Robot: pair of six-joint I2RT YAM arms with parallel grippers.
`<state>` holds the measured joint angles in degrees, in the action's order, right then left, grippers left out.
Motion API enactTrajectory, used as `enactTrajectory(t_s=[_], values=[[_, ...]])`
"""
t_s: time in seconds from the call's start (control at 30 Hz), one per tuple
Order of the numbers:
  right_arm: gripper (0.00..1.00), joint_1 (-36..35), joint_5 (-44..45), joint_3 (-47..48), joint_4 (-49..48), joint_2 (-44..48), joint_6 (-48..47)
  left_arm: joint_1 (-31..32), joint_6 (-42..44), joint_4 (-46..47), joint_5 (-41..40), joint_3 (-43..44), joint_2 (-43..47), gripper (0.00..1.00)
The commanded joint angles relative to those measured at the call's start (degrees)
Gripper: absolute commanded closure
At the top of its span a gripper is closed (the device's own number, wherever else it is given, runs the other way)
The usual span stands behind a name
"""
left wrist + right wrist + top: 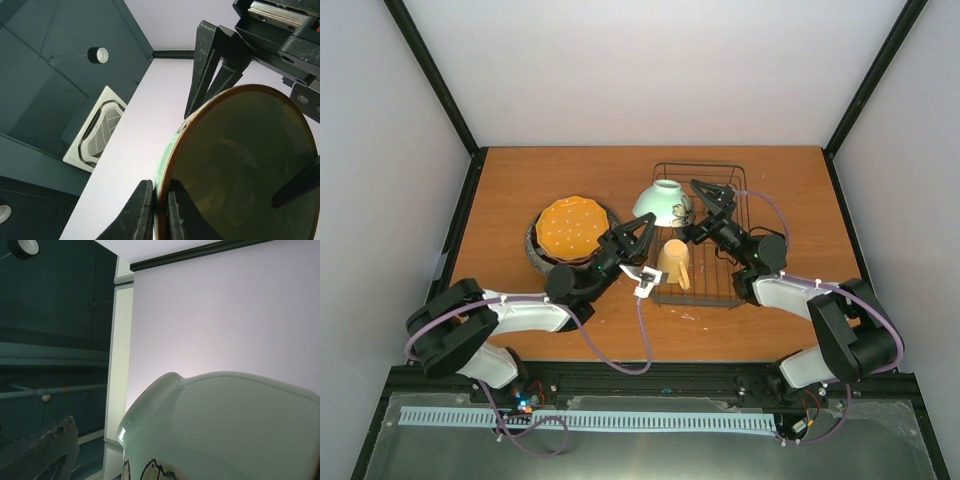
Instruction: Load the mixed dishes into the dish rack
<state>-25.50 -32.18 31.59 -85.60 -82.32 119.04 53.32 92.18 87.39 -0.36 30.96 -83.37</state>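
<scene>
A pale green bowl (665, 203) hangs tipped, mouth down, over the rear left corner of the black wire dish rack (720, 278). My left gripper (646, 222) is shut on its rim. In the left wrist view the jaws (160, 200) pinch the brown-edged rim, and the bowl's dark inside (240, 165) fills the lower right of the frame. My right gripper (705, 200) stands open against the bowl's far side. The bowl's green outer wall (225, 430) is very close in the right wrist view, with one finger (45, 450) at the lower left. A yellow mug (675, 262) sits in the rack's front left.
An orange white-dotted scalloped plate (570, 227) lies on a grey speckled plate (533, 250) on the wooden table, left of the rack. Grey walls enclose the table on three sides. The right arm reaches over the rack's right half.
</scene>
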Motion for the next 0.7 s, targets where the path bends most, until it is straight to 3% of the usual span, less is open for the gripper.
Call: enactTrajectory(t_s=[0.0, 0.47, 0.67], values=[[0.11, -0.2, 5.5, 2.4, -10.5, 1.2, 12.7, 1.1, 3.9, 0.9, 0.0, -1.2, 0.8, 0.99], [0.17, -1.8, 7.8, 2.1, -10.5, 3.1, 13.3, 1.1, 4.7, -2.1, -4.4, -5.3, -5.3, 0.99], [0.37, -1.9, 7.5, 2.2, -10.5, 2.5, 13.5, 1.3, 5.8, -6.3, -5.3, -8.1, -3.5, 0.99]])
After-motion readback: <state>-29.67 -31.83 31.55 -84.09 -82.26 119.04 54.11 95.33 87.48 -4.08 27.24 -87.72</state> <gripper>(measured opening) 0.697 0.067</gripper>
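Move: Left gripper already pinches the green bowl's rim; the right gripper waiting to take the bowl is about 9 cm to its right, 4 cm ahead and roughly level. From the right hand, the bowl's middle is some 6 cm left, 1 cm ahead and 3 cm higher. The mug stands in the dish rack below: about 25 cm under the right hand, 4 cm left and 1 cm back; the rack's middle is 9 cm ahead, 3 cm right. Keep the left fingers pinched on the bowl's rim and, after a brief hold, lower the bowl about 5 cm between the right gripper's spread fingers, tilting the wrist slightly. Meanwhile ease the right hand some 2 cm left and slightly back so that one finger lies inside the bowl and the other outside, and start closing those fingers without yet shutting them. ##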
